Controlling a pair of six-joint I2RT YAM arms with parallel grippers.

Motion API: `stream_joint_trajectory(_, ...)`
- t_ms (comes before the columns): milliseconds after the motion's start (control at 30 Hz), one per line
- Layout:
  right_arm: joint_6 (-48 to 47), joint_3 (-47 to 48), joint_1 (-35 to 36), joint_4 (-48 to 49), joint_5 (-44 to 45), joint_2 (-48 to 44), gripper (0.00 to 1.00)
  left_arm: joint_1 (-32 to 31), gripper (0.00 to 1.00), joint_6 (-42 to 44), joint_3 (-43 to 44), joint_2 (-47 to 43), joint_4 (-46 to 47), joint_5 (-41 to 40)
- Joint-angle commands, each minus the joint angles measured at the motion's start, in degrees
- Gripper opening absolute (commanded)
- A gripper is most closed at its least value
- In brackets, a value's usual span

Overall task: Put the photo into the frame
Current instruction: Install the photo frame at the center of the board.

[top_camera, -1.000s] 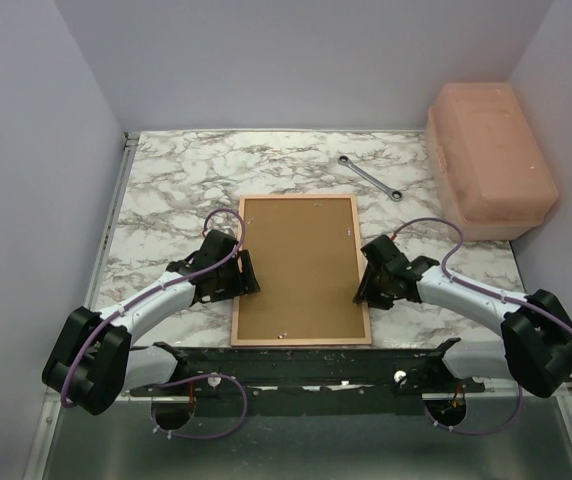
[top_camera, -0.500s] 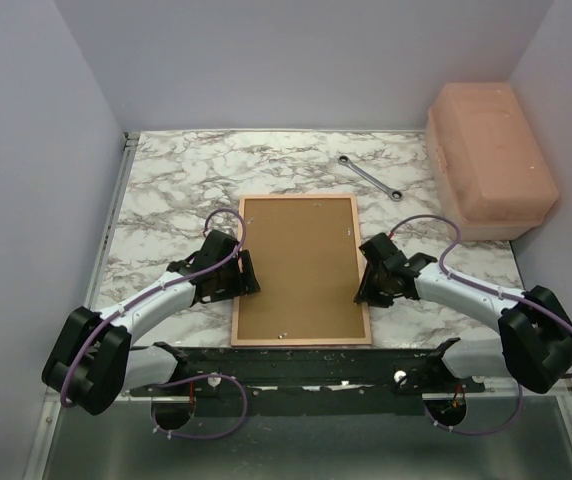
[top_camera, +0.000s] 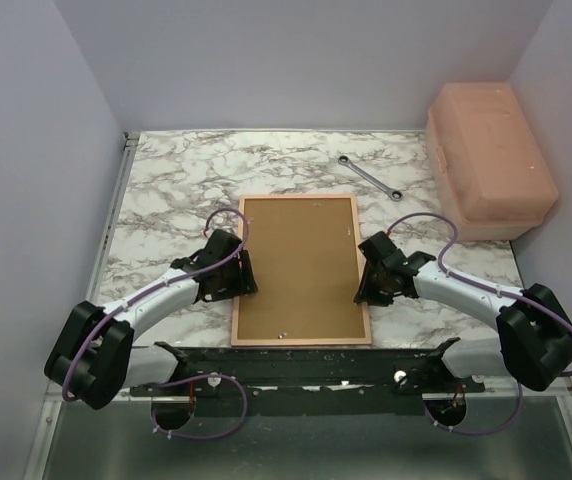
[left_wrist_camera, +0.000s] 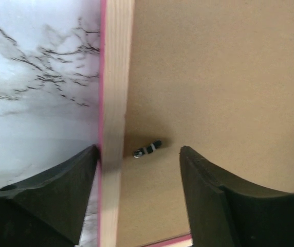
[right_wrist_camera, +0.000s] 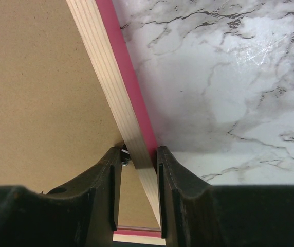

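Observation:
The frame (top_camera: 301,342) lies face down near the table's front edge, pale wood reverse up, with a brown fibreboard backing panel (top_camera: 299,265) inside it. The photo is hidden. My left gripper (top_camera: 243,272) stands open astride the left rail (left_wrist_camera: 115,77). One finger is at the rail's pink outer edge and the other is well inside over the panel (left_wrist_camera: 219,77), near a small metal clip (left_wrist_camera: 147,149). My right gripper (top_camera: 364,280) is shut on the frame's right rail (right_wrist_camera: 111,77), with a finger against each side of it.
A metal wrench (top_camera: 370,177) lies on the marble table behind the frame. A large pink plastic box (top_camera: 489,160) stands at the back right. Grey walls enclose the table on three sides.
My right gripper's jaws have narrowed onto the frame's right rail. The left gripper stays open in place. The frame has not moved.

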Motion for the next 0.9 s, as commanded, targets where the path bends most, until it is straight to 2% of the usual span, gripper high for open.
stream_joint_trajectory(0, -0.19, -1.92, -0.04, 1.75, 3.09, 2.15, 0.01, -1.44, 0.59, 0.78, 2.69, 3.78, -4.45, -5.72)
stream_joint_trajectory(300, -0.81, -2.32, -0.04, 0.93, 3.80, 1.60, 0.01, -7.22, 0.60, 1.28, 9.57, 10.21, -14.43, -14.73)
stream_joint_trajectory(433, -1.28, -1.99, -0.03, 1.50, 3.29, 2.23, 0.01, -7.71, 0.57, 0.87, 10.64, 12.20, -15.01, -15.82)
stream_joint_trajectory(500, -1.58, -1.72, -0.06, 1.69, 3.14, 2.51, 0.01, -7.75, 0.52, 0.98, 11.72, 13.17, -15.23, -16.51)
stream_joint_trajectory(800, -2.89, -0.81, 0.00, 1.28, 3.45, 3.75, 0.01, -7.76, 0.06, 1.12, 18.10, 19.54, -17.86, -18.62)
stream_joint_trajectory(867, -2.94, -0.97, -0.02, 1.34, 3.36, 3.66, 0.01, -7.70, 0.00, 1.28, 17.85, 19.52, -17.04, -17.86)
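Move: The frame's left rail is about 1 cm left of the left hand and 1 cm below, level fore and aft, with a black clip right under the hand against the inner side. The near rail lies some 11 cm back from this hand, the right rail roughly 23 cm to its right. From the right hand, still holding the right rail, the left rail's grip spot lies about 25 cm left and 3 cm ahead. Left hand tilts upright some 20 degrees, eases about 1 cm left and pinches the left rail. ##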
